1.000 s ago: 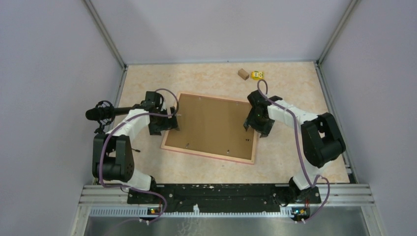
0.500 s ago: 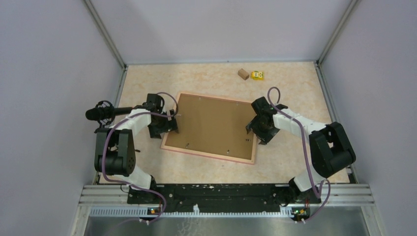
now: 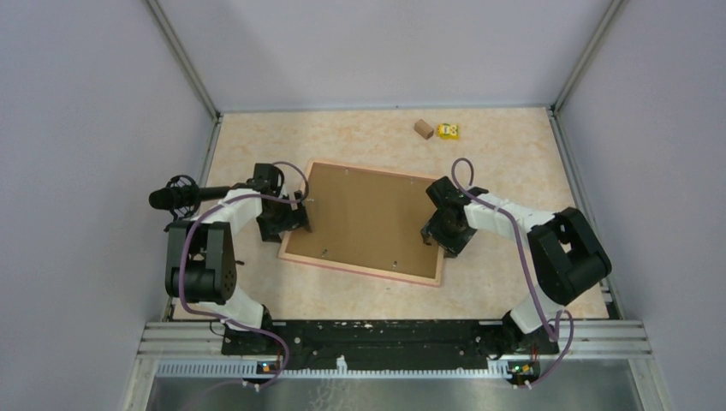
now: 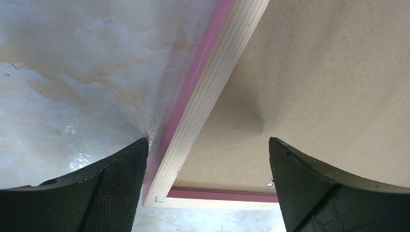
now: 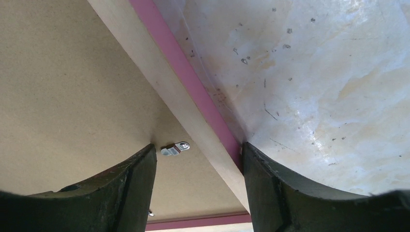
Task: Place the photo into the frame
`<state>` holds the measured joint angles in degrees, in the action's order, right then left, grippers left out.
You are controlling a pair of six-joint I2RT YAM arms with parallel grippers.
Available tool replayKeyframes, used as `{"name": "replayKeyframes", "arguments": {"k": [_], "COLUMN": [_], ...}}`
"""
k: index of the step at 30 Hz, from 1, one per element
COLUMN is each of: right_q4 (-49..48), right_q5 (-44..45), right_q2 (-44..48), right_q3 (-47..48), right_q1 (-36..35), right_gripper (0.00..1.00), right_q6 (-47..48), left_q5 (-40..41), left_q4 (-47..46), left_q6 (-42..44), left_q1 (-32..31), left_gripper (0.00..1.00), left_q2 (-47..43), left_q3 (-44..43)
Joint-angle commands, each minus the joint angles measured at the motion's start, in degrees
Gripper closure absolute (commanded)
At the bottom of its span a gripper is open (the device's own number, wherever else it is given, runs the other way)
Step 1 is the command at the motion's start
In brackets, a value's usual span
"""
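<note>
The frame [image 3: 360, 271] lies face down in the middle of the table, a brown backing board [image 3: 368, 218] filling it. The photo is hidden. My left gripper [image 3: 289, 223] is open over the frame's left rail [image 4: 212, 77], one finger outside on the table and the other above the board. My right gripper [image 3: 437, 233] is open astride the right rail [image 5: 174, 92]. Its outer finger [image 5: 290, 193] rests against the rail's pink edge, and its inner finger [image 5: 116, 193] sits on the board beside a metal clip [image 5: 175, 149].
A small wooden block [image 3: 423, 128] and a yellow toy [image 3: 447, 131] sit at the back of the table. A black microphone [image 3: 175, 199] juts out by the left arm. Grey walls close in the left, right and far sides.
My right gripper has shifted a little toward the near side along the frame's right rail, and its jaws have narrowed slightly. The left gripper has hardly moved.
</note>
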<state>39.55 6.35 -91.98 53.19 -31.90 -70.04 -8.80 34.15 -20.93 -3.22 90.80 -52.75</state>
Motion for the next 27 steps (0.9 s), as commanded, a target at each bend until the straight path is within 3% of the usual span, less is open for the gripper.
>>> {"name": "replayKeyframes", "arguments": {"k": [1,17,27], "right_q4": [-0.25,1.81,3.26], "right_q5": [0.45,2.55,14.59], "right_q2": [-0.33,-0.63,-6.31], "right_q3": [-3.27,-3.72,5.23], "right_q1": [-1.58,-1.56,-1.58], "right_gripper": [0.39,0.72,0.95], "right_q6": [-0.18,6.99,28.81], "left_q5": [-1.2,-1.75,-2.6], "left_q4": [-0.94,-0.95,-1.11], "left_q6": [-0.25,-0.25,-0.08], "left_q1": [0.5,0.84,0.89], "left_gripper": [0.03,0.03,0.03], "left_q2": [1.19,0.96,0.89], "left_q3": [0.55,0.63,0.72]}}
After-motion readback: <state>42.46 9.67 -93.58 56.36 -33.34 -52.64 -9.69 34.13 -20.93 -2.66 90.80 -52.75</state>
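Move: The right fingers straddle the frame's right rail, which lies right between them, about 1 cm below. The rail's clip is roughly 2 cm to the left and 1 cm ahead, just below the fingertips. The near rail's clip lies some 11 cm left and 4 cm back; the frame's near right corner is about 8 cm straight back. From the left hand, the right rail's clip is around 34 cm to the right and 3 cm back. Leftward by about 1 cm, easing back a little and then forward again, the right hand turns some 20 degrees counter-clockwise while its fingers close by about half. Its outer finger keeps to the rail's outer side, pushing the frame left, and the inner finger closes in on the clip, towards the rail. The left hand holds still, fingers open astride the left rail. ##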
